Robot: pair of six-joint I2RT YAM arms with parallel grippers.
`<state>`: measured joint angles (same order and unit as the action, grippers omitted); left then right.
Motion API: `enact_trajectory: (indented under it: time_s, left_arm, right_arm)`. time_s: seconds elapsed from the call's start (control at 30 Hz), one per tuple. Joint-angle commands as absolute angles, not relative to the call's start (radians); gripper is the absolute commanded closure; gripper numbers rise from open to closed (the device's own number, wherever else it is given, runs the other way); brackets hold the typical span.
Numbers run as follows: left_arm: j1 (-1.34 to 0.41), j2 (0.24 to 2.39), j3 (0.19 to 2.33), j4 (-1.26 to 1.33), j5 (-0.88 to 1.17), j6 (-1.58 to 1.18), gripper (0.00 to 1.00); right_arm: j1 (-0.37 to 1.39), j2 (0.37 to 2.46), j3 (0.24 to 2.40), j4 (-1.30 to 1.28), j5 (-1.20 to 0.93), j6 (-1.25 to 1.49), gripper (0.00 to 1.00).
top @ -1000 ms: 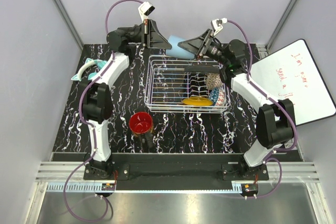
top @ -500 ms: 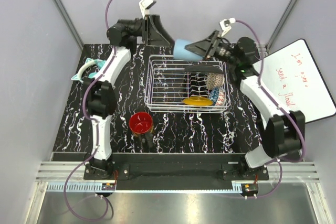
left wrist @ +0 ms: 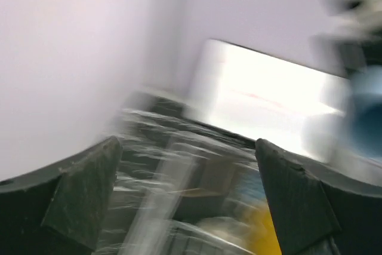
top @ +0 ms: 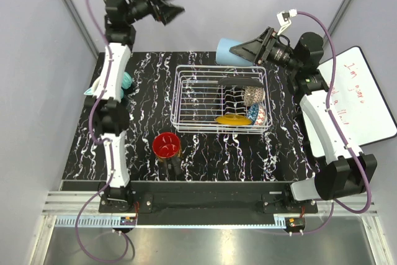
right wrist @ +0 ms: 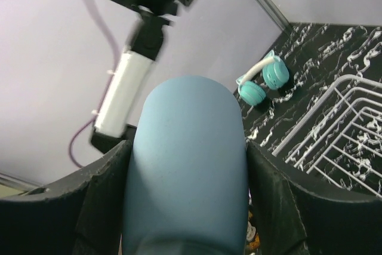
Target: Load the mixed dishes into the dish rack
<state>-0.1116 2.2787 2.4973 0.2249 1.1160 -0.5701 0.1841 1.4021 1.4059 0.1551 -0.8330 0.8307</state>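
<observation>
My right gripper (top: 243, 50) is shut on the light blue cup (top: 226, 48), holding it in the air past the far edge of the dish rack (top: 186, 100). In the right wrist view the cup (right wrist: 188, 159) fills the gap between both fingers (right wrist: 280, 198). My left gripper (top: 173, 9) is open and empty, raised high at the back left. Its wrist view is blurred, with nothing between the fingers (left wrist: 83, 198). The rack holds the mustard-yellow plate (top: 232, 119), the gold lattice bowl (top: 251, 95) and a black plate (top: 239, 81). The dark mug with red inside (top: 166, 146) stands on the table in front of the rack.
Teal headphones (top: 108, 82) lie at the table's left edge, also seen as headphones (right wrist: 265, 79) in the right wrist view. A whiteboard (top: 356, 97) leans at the right. A patterned dish (top: 259, 114) sits in the rack's right end.
My left gripper opened and swung up and to the left. My right gripper kept the cup and moved slightly right and back.
</observation>
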Motion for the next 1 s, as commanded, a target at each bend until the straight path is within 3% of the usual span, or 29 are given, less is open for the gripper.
enact_trajectory:
  time_s: [0.0,0.07,0.13,0.27,0.4,0.5,0.77,0.97]
  left_arm:
    - [-0.253,2.037,2.598,-0.299,0.258,0.575,0.01]
    - [-0.351,2.034,2.541,-0.374,0.137,0.681,0.01]
    - [-0.347,1.987,2.352,-0.408,0.095,0.626,0.01]
    - [-0.230,1.950,2.159,-0.566,0.178,0.210,0.01]
    - [-0.059,1.828,1.941,-0.634,0.470,0.068,0.01]
    - [-0.008,1.737,1.780,-0.632,0.561,0.067,0.01]
    - [0.000,1.677,1.491,-0.626,0.629,0.175,0.01]
    - [-0.002,1.762,1.473,-0.565,0.646,0.155,0.01]
  right_arm:
    - [0.195,1.382,1.492,0.019,-0.844,0.764,1.00]
    - [0.227,1.400,1.572,-0.096,-0.786,0.644,1.00]
    - [0.270,1.469,1.738,-0.344,-0.647,0.522,1.00]
    - [0.373,1.731,2.161,-0.814,-0.405,0.312,1.00]
    - [0.406,1.987,2.512,-0.971,-0.264,0.301,1.00]
    - [0.458,2.142,2.705,-1.025,-0.189,0.288,1.00]
    - [0.594,2.339,2.755,-1.006,-0.022,0.235,1.00]
    - [0.606,2.352,2.740,-1.003,-0.011,0.232,1.00]
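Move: Over to the right hand's left, about 12 cm ahead and 13 cm left of it and some 32 cm below, lies the open far-left part of the dish rack, where the blue cup it holds is being taken. The dark tray standing in the rack is about 9 cm ahead and 5 cm right; the yellow plate about 6 cm back and 2 cm left. The red cup sits roughly 15 cm back, 20 cm left. That same rack corner is about 6 cm back, 2 cm right and 35 cm below the left hand. Carrying the blue cup in its kept grip, the right hand first swings forward and left, rising slightly, then drops about 20 cm below its start towards the rack's far-left part, its fingers turning some 50 degrees from level to slant down. The left hand, still open and empty, jerks briefly forward, left and up, then sweeps down some 27 cm, left and back to low beside the rack, easing a little right at the end. ##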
